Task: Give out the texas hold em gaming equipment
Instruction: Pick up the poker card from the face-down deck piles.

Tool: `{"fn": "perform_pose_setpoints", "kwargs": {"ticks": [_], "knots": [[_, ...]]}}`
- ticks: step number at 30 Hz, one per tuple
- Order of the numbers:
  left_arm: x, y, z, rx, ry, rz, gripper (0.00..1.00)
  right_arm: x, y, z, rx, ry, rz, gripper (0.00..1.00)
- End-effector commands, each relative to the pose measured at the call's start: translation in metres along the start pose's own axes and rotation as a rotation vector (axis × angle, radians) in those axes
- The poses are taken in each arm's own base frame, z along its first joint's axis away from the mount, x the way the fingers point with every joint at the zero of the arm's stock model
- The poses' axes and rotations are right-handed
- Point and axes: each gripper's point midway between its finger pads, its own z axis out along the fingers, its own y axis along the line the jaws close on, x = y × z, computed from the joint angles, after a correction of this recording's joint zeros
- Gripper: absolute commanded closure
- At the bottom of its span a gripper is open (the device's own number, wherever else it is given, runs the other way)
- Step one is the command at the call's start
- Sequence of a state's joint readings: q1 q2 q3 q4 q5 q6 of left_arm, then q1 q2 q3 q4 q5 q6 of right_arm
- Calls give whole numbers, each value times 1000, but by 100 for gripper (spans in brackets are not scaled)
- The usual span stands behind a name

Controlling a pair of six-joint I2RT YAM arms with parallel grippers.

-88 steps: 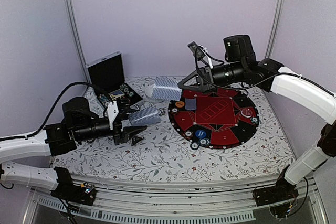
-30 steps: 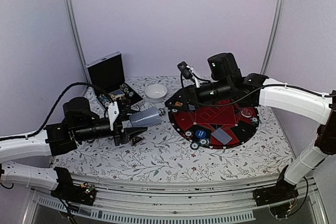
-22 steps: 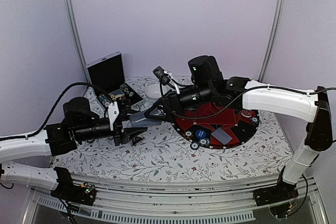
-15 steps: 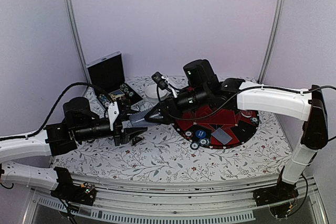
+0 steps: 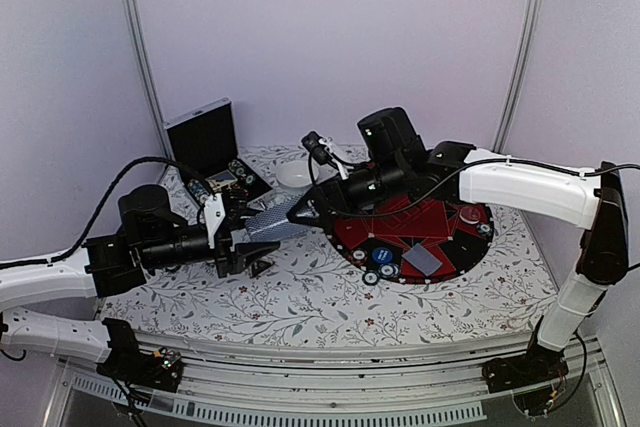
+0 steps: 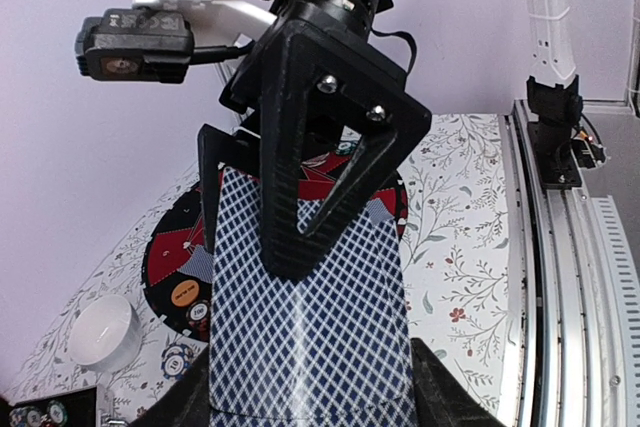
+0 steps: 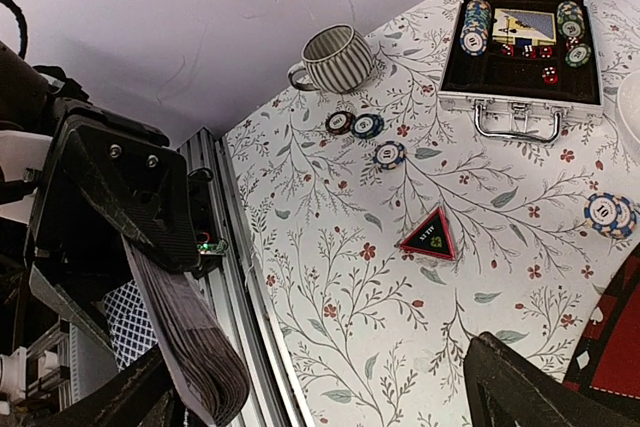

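Observation:
My left gripper [image 5: 248, 235] is shut on a deck of playing cards [image 5: 276, 223] with a blue-white lattice back [image 6: 310, 337], held level above the table left of the round black-and-red mat [image 5: 455, 247]. My right gripper [image 5: 298, 212] stands open at the deck's far end. In the left wrist view one of its black fingers [image 6: 310, 167] lies over the top card and the other is by the deck's left edge. The right wrist view shows the deck's edge [image 7: 185, 347] by the left finger of my right gripper [image 7: 320, 382]. Two cards, poker chips [image 5: 371, 276] and a blue disc [image 5: 383, 255] lie on the mat.
The open black case [image 5: 205, 137] with chips [image 7: 474, 25] stands at the back left, a white bowl [image 5: 293, 175] next to it. A striped mug [image 7: 335, 57], loose chips [image 7: 367, 126] and a black-and-red triangle marker [image 7: 430, 237] lie on the flowered cloth.
My right arm has swung left from the mat to the deck in my left gripper, its jaws open. A card it held earlier now lies on the mat's near side. The left arm has stayed put.

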State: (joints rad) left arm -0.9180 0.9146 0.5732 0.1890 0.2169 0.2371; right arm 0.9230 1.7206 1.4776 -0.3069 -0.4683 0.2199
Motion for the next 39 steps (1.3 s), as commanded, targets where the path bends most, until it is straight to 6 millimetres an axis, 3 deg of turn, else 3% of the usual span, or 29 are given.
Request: {"fn": "perform_pose_setpoints", "kwargs": {"ticks": [1,5,7,17,23,29,36,39], "knots": [[-12,2,-3,-10,-52,21,48,-2,2,-12,11,5,-2,4],[-11,3,-3,-12,-49,20,48,-2,9,-13,-23,13,-10,13],[-10,3,-2,-12,-47,19,48,-3,15,-14,-49,16,-10,22],[-8,3,-1,-13,-36,16,48,-7,23,-25,-68,10,-18,86],[-8,3,0,-12,-33,15,48,-6,16,-35,-26,10,-9,96],[-7,3,0,-13,-32,15,48,-13,19,-51,-5,3,-31,98],[-8,4,0,-15,-32,15,48,-50,30,-101,-20,-121,-75,97],[-8,4,0,-18,-32,15,48,-71,12,-121,14,-207,-25,98]]}}
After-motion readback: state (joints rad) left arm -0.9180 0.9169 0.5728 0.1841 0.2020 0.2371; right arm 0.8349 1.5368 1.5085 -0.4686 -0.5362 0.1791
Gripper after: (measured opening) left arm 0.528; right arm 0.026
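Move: The left hand still holds the face-down deck, its middle some 4 cm right and 2 cm ahead of that hand. The deck's middle lies about 5 cm left and 2 cm back of the open right hand, level with it. Well below, the white bowl stands roughly 18 cm ahead and 2 cm left, two chips about 8 cm straight ahead, and the triangular marker about 10 cm left and 5 cm back. Right fingers close on a card at the deck's free end, then pull up about 7 cm and right 5. ##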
